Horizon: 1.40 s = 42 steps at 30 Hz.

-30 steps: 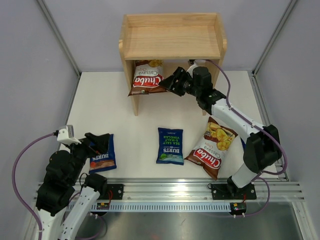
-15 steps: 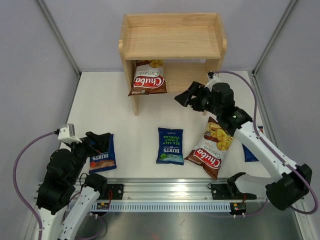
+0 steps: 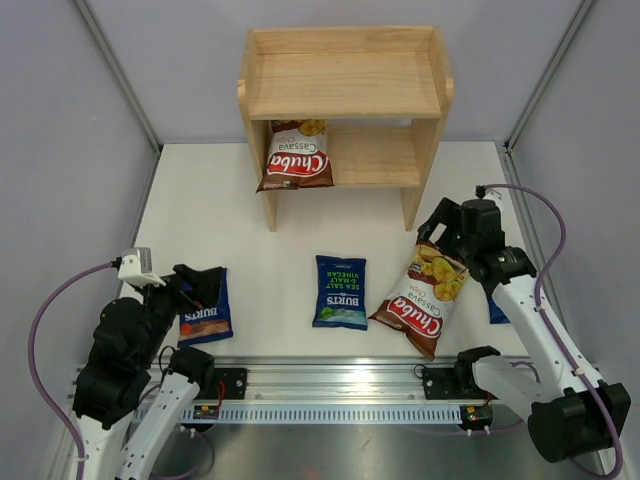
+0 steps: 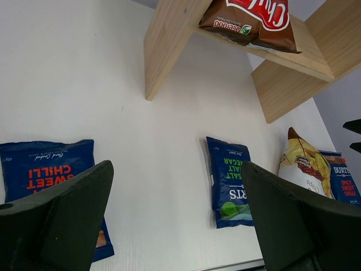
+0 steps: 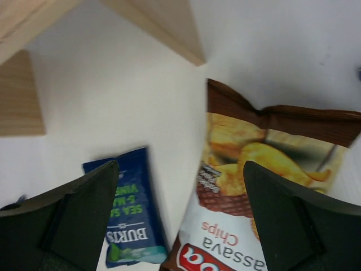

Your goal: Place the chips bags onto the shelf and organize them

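The wooden shelf [image 3: 345,90] stands at the back. One brown-and-white Chuba chips bag [image 3: 296,157] leans on its lower tier. A second Chuba bag [image 3: 423,295] lies on the table, with my right gripper [image 3: 437,225] open just above its top end, holding nothing. In the right wrist view that Chuba bag [image 5: 265,186] and a blue Burts bag [image 5: 132,209] lie below the open right gripper [image 5: 180,220]. The middle Burts bag [image 3: 340,291] lies flat. My left gripper [image 3: 195,283] hangs open over another Burts bag [image 3: 205,308]. A third Burts bag [image 3: 497,305] is partly hidden behind the right arm.
The shelf's right side panel [image 3: 412,205] stands close to the right gripper. Grey enclosure walls [image 3: 80,150] close in the white table on three sides. The aluminium rail [image 3: 340,385] with both arm bases runs along the near edge.
The right arm has drawn back from the shelf's lower tier toward the near right, and its jaws have opened wider. The Chuba bag stays on the tier. The left arm has not moved.
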Each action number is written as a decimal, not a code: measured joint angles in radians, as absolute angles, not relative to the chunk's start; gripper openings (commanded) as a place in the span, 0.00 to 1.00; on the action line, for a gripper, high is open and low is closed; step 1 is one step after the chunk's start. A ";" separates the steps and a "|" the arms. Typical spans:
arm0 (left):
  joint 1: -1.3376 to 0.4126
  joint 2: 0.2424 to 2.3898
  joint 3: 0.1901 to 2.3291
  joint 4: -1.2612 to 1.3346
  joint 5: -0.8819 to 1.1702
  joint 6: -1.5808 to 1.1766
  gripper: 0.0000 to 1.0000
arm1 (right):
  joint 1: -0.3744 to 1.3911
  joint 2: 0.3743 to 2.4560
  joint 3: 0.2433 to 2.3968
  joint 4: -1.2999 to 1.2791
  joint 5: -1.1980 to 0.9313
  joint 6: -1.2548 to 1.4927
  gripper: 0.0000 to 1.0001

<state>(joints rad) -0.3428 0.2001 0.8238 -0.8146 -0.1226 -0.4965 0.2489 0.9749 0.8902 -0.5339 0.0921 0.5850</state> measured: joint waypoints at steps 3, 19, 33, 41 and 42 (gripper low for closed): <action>-0.343 0.200 0.823 -0.814 -0.116 -0.494 0.99 | 0.200 0.962 0.839 -0.547 0.153 0.601 1.00; -0.343 0.162 0.809 -0.810 -0.081 -0.478 0.99 | -0.202 0.853 0.506 -0.435 0.068 0.797 0.99; -0.343 0.161 0.809 -0.807 -0.073 -0.471 0.99 | -0.232 0.984 0.334 -0.069 -0.135 0.877 0.89; -0.343 0.161 0.809 -0.807 -0.070 -0.471 0.99 | -0.232 0.904 0.257 0.003 -0.149 0.910 0.46; -0.343 0.161 0.809 -0.807 -0.070 -0.471 0.99 | -0.232 0.885 0.252 0.003 -0.149 0.912 0.44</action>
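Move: My right hand is open above the far end of the right cassava chips bag, whose middle is about 10 cm back towards me, barely 1 cm left and 17 cm below. The blue sweet chilli bag lies some 23 cm right and 5 cm back, the green-and-blue sea salt bag about 21 cm left and 8 cm back. From my left hand, the cassava bag is roughly 50 cm right, 4 cm ahead and 25 cm lower. I sweep my right hand down and to the right, sinking about 14 cm, swinging back slightly at first and easing a little forward and left again, onto the far right corner of the cassava chips bag. On the way I turn the wrist some 30 degrees clockwise and roll its left side up. Once low, I close the fingers about halfway and pinch a fold just below the brown top seam. ##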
